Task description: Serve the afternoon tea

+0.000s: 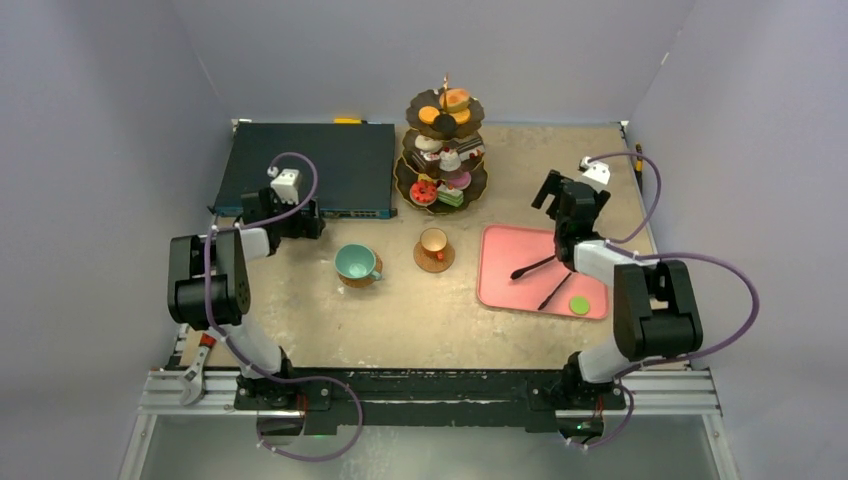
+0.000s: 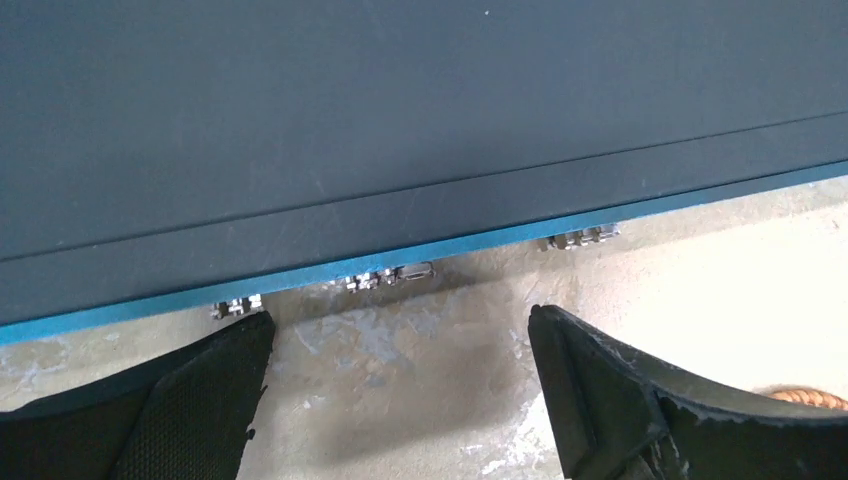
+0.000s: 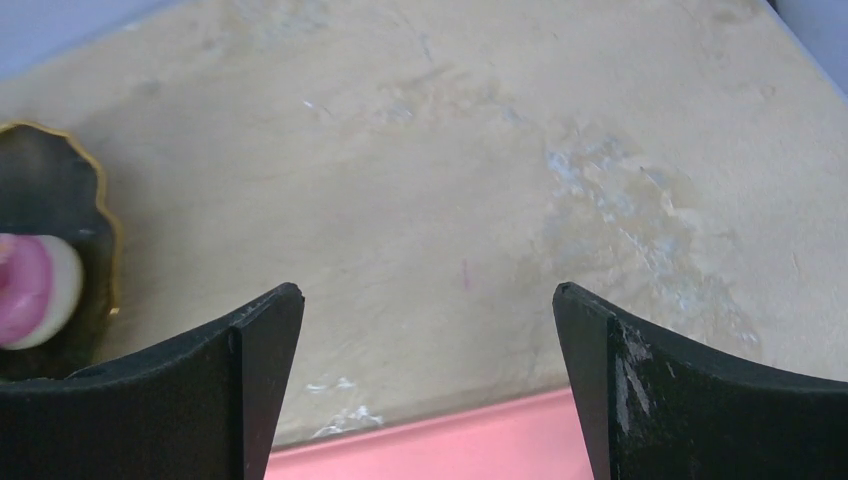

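Note:
The dark three-tier stand [image 1: 443, 150] with its gold rod stands at the back centre, loaded with small toy cakes and macarons. In the right wrist view its bottom tier [image 3: 60, 200] holds a pink-and-white macaron [image 3: 30, 290]. A teal cup [image 1: 356, 262] and a smaller tan cup [image 1: 434, 241] each sit on a woven coaster in mid-table. One green macaron [image 1: 579, 305] lies on the pink tray [image 1: 520, 285]. My left gripper [image 1: 280, 210] [image 2: 398, 318] hangs open by the dark box, nothing between its fingers. My right gripper [image 1: 570, 195] [image 3: 426, 292] is open over the tray's far edge [image 3: 450, 445].
A flat dark blue box [image 1: 310, 168] [image 2: 400, 130] fills the back left. Black tongs [image 1: 535, 268] lie on the pink tray. A coaster's edge [image 2: 805, 397] shows at the left wrist view's lower right. A wrench [image 1: 195, 375] lies by the left arm's base. Walls close in three sides.

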Motion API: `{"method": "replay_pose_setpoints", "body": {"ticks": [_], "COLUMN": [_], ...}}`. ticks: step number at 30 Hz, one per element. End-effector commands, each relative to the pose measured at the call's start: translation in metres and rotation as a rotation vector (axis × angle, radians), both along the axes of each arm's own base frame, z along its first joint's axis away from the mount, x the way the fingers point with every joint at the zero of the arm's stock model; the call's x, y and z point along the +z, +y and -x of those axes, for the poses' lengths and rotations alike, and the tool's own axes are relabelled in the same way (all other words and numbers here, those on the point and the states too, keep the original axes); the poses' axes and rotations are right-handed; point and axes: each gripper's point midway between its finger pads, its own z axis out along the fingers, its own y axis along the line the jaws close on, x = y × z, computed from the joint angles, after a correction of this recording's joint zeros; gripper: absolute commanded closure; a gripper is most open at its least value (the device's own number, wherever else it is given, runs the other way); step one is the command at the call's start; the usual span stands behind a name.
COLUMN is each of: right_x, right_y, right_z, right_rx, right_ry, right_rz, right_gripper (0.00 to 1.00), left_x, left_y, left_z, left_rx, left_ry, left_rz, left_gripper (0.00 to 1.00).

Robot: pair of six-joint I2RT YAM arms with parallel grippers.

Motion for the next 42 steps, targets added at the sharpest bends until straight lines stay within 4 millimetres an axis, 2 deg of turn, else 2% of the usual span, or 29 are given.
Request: {"method": "replay_pose_setpoints", "body": {"ticks": [1, 4, 7, 10, 15, 19, 21, 23, 25, 26, 27, 28, 30, 32, 33, 37, 38, 39, 40, 41, 42], "right_x": [0.033, 0.038, 0.054, 0.057, 0.062, 0.039, 0.037, 0.042, 0.031, 0.032, 0.036, 0.036, 0.036, 0.037, 0.036, 0.035, 0.038, 0.034, 0.049, 0.049, 0.039], "right_y": [-0.019, -0.025, -0.032, -0.035, -0.037, -0.045, -0.049, -0.044, -0.043, -0.044, -0.046, -0.042, -0.041, -0.037, -0.036, -0.032, -0.029, -0.017, -0.019, -0.02, -0.018], "right_z": [-0.016, -0.02, -0.014, -0.007, 0.012, 0.034, 0.04, 0.036, 0.027, 0.026, 0.027, 0.027, 0.029, 0.028, 0.028, 0.025, 0.029, 0.039, 0.056, 0.067, 0.065], "right_rx": [-0.089, -0.1, -0.118, -0.127, -0.13, -0.165, -0.187, -0.16, -0.152, -0.156, -0.153, -0.139, -0.13, -0.108, -0.098, -0.07, -0.055, 0.017, 0.011, -0.027, -0.024], "right_ry": [-0.154, -0.165, -0.256, -0.285, -0.334, -0.323, -0.343, -0.378, -0.332, -0.356, -0.381, -0.376, -0.384, -0.39, -0.39, -0.385, -0.406, -0.437, -0.548, -0.556, -0.506], "right_rz": [0.052, 0.082, 0.128, 0.138, 0.14, 0.15, 0.162, 0.144, 0.149, 0.161, 0.204, 0.209, 0.209, 0.219, 0.224, 0.226, 0.228, 0.211, 0.272, 0.281, 0.252], "right_gripper": [0.02, 0.02, 0.02, 0.02, 0.02, 0.02, 0.02, 0.02, 0.02, 0.02, 0.02, 0.02, 0.02, 0.02, 0.02, 0.02, 0.02, 0.02, 0.02, 0.02, 0.02], "left_x": [0.006, 0.019, 0.03, 0.038, 0.061, 0.061, 0.061, 0.062, 0.062, 0.058, 0.068, 0.068, 0.055, 0.057, 0.052, 0.051, 0.05, 0.051, 0.053, 0.053, 0.051], "left_y": [0.002, 0.0, -0.001, -0.001, -0.011, -0.015, -0.016, -0.019, -0.023, -0.023, -0.025, -0.027, -0.025, -0.026, -0.024, -0.027, -0.026, -0.026, -0.028, -0.027, -0.027], "left_z": [-0.012, -0.012, -0.01, -0.009, 0.016, 0.025, 0.027, 0.033, 0.043, 0.047, 0.048, 0.048, 0.046, 0.036, 0.032, 0.03, 0.031, 0.031, 0.031, 0.031, 0.031], "left_rx": [0.055, 0.069, 0.085, 0.1, 0.071, 0.053, 0.053, 0.046, 0.035, 0.046, 0.045, 0.047, 0.046, 0.056, 0.066, 0.07, 0.071, 0.071, 0.069, 0.068, 0.069], "left_ry": [-0.136, -0.213, -0.298, -0.338, -0.537, -0.555, -0.559, -0.575, -0.607, -0.61, -0.679, -0.69, -0.604, -0.618, -0.582, -0.576, -0.562, -0.568, -0.585, -0.586, -0.572], "left_rz": [0.014, 0.032, 0.039, 0.049, 0.061, 0.045, 0.034, 0.017, -0.004, -0.018, -0.01, 0.007, -0.03, -0.014, -0.023, -0.048, -0.054, -0.051, -0.043, -0.047, -0.048], "left_gripper": [0.01, 0.01, 0.01, 0.01, 0.01, 0.01, 0.01, 0.01, 0.01, 0.01, 0.01, 0.01, 0.01, 0.01, 0.01, 0.01, 0.01, 0.01, 0.01, 0.01, 0.01]}}
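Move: Nothing is in my hands. My left hand is low, just in front of the black box, whose middle is about 14 cm ahead and 5 cm to the right. The teal cup is some 16 cm right of that hand and 8 cm back, nearly level in height. From my right hand the teal cup is about 54 cm left, 12 cm back and 10 cm down; the pink tray's middle lies 14 cm back, 7 cm left and 12 cm below. I settle both empty arms back near their bases, fingers staying wide open. My left hand backs off from the black box, rising about 4 cm and easing right, while its fingers tip up some 30 degrees. My right hand shifts slightly right, bobs up and down, and draws back about 5 cm towards the tray, fingers tipping up some 20 degrees and its left side rolling down a little. ##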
